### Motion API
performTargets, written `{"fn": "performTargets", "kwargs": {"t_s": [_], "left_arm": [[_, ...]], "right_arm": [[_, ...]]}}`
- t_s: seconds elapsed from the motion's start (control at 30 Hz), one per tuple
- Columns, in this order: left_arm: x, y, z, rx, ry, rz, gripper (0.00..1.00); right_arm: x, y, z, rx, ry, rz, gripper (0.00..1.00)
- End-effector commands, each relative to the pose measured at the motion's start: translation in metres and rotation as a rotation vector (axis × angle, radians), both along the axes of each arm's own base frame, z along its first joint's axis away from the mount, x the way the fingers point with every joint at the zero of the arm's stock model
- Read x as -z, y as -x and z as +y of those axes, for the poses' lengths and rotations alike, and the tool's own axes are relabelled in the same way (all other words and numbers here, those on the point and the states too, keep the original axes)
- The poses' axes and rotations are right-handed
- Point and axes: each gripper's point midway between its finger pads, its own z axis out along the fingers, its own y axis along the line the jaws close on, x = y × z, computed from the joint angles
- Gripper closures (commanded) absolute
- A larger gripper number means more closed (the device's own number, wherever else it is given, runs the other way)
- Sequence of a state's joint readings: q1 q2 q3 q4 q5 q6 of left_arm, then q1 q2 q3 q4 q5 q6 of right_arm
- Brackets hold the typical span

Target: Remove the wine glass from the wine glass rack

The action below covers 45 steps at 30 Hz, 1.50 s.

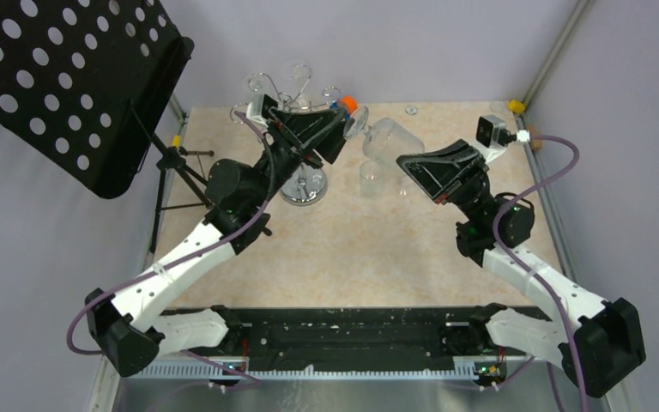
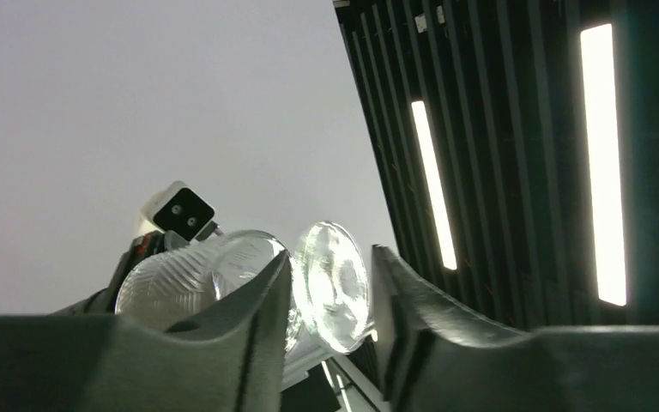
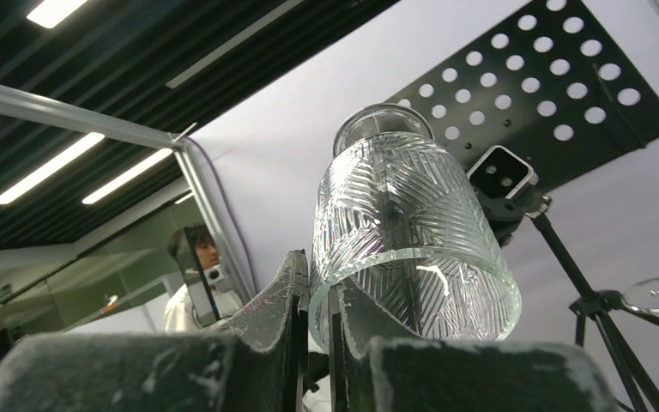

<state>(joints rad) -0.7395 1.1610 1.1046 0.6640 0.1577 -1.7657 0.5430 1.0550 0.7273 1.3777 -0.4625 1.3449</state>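
The wine glass hangs tilted in the air, foot up, between my two arms, away from the wine glass rack, whose curled chrome arms stand behind my left arm. My right gripper is shut on the rim of the ribbed bowl, one finger inside and one outside. In the left wrist view the glass's round foot sits between the fingers of my left gripper, which is open, with a gap on the right side. The bowl shows behind the left finger.
A black perforated music stand on a tripod fills the left rear corner. A small clear glass object stands on the table right of the rack's base. An orange-topped object and a yellow piece lie near the back edge.
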Motion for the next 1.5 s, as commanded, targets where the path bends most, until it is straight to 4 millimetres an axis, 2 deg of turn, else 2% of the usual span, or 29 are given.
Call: {"fn": "performTargets", "kwargs": {"t_s": [0.0,0.07,0.13,0.2,0.3,0.43,0.63,0.8,0.87,1.2,1.33,1.47], "left_arm": [[-0.027,0.020,0.025,-0.121,-0.019,-0.128,0.46],[-0.029,0.018,0.028,-0.197,-0.106,-0.172,0.32],[-0.026,0.017,0.028,-0.276,-0.232,-0.241,0.24],[-0.019,0.015,0.028,-0.346,-0.385,-0.308,0.19],[-0.003,0.009,0.030,-0.439,-0.593,-0.421,0.17],[0.026,-0.012,0.046,-0.569,-0.888,-0.471,0.16],[0.040,-0.038,0.079,-0.745,-1.171,-0.475,0.16],[0.048,-0.052,0.092,-0.821,-1.262,-0.452,0.14],[0.049,-0.056,0.094,-0.840,-1.282,-0.447,0.13],[0.050,-0.069,0.093,-0.867,-1.308,-0.450,0.11],[0.052,-0.073,0.090,-0.857,-1.309,-0.460,0.10],[0.053,-0.077,0.093,-0.858,-1.311,-0.458,0.09]], "right_arm": [[-0.030,0.016,-0.011,0.097,-0.010,-0.096,1.00],[-0.028,0.007,-0.009,0.163,0.049,-0.056,1.00],[-0.026,-0.004,-0.010,0.259,0.124,-0.015,1.00],[-0.020,-0.018,-0.017,0.390,0.205,0.031,1.00],[-0.008,-0.039,-0.038,0.580,0.313,0.155,1.00],[0.024,-0.057,-0.066,0.792,0.531,0.285,1.00],[0.092,-0.068,-0.094,0.922,0.944,0.445,1.00],[0.163,-0.072,-0.096,0.865,1.284,0.539,1.00],[0.185,-0.077,-0.099,0.863,1.380,0.568,1.00],[0.282,-0.099,-0.112,0.834,1.779,0.654,1.00],[0.328,-0.109,-0.121,0.790,1.908,0.729,1.00],[0.352,-0.115,-0.120,0.734,1.944,0.767,1.00]]}}
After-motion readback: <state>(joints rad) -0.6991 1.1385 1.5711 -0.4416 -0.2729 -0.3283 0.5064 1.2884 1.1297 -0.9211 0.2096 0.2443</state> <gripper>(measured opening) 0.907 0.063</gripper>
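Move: The right gripper pinches the wine glass's rim; the open table spot for it lies about 13 cm ahead, 12 cm to the right and 50 cm below. Beyond that spot stands a clear glass, 23 cm ahead and 15 cm right of the hand; another stands 26 cm ahead, 6 cm right, and a third 25 cm ahead, 3 cm left, all some 42 cm lower. From the left hand the rack hub is about 21 cm ahead, 10 cm left and 16 cm below. Keep the right fingers shut on the rim and carry the glass down about 35 cm, swinging right and somewhat forward towards the clear table, while rolling the wrist over by some 125 degrees so the foot points down. Finish opening the left fingers off the glass's foot, draw that hand left, then forward and down towards the rack hub, turning its upward-pointing fingers level and forward. ##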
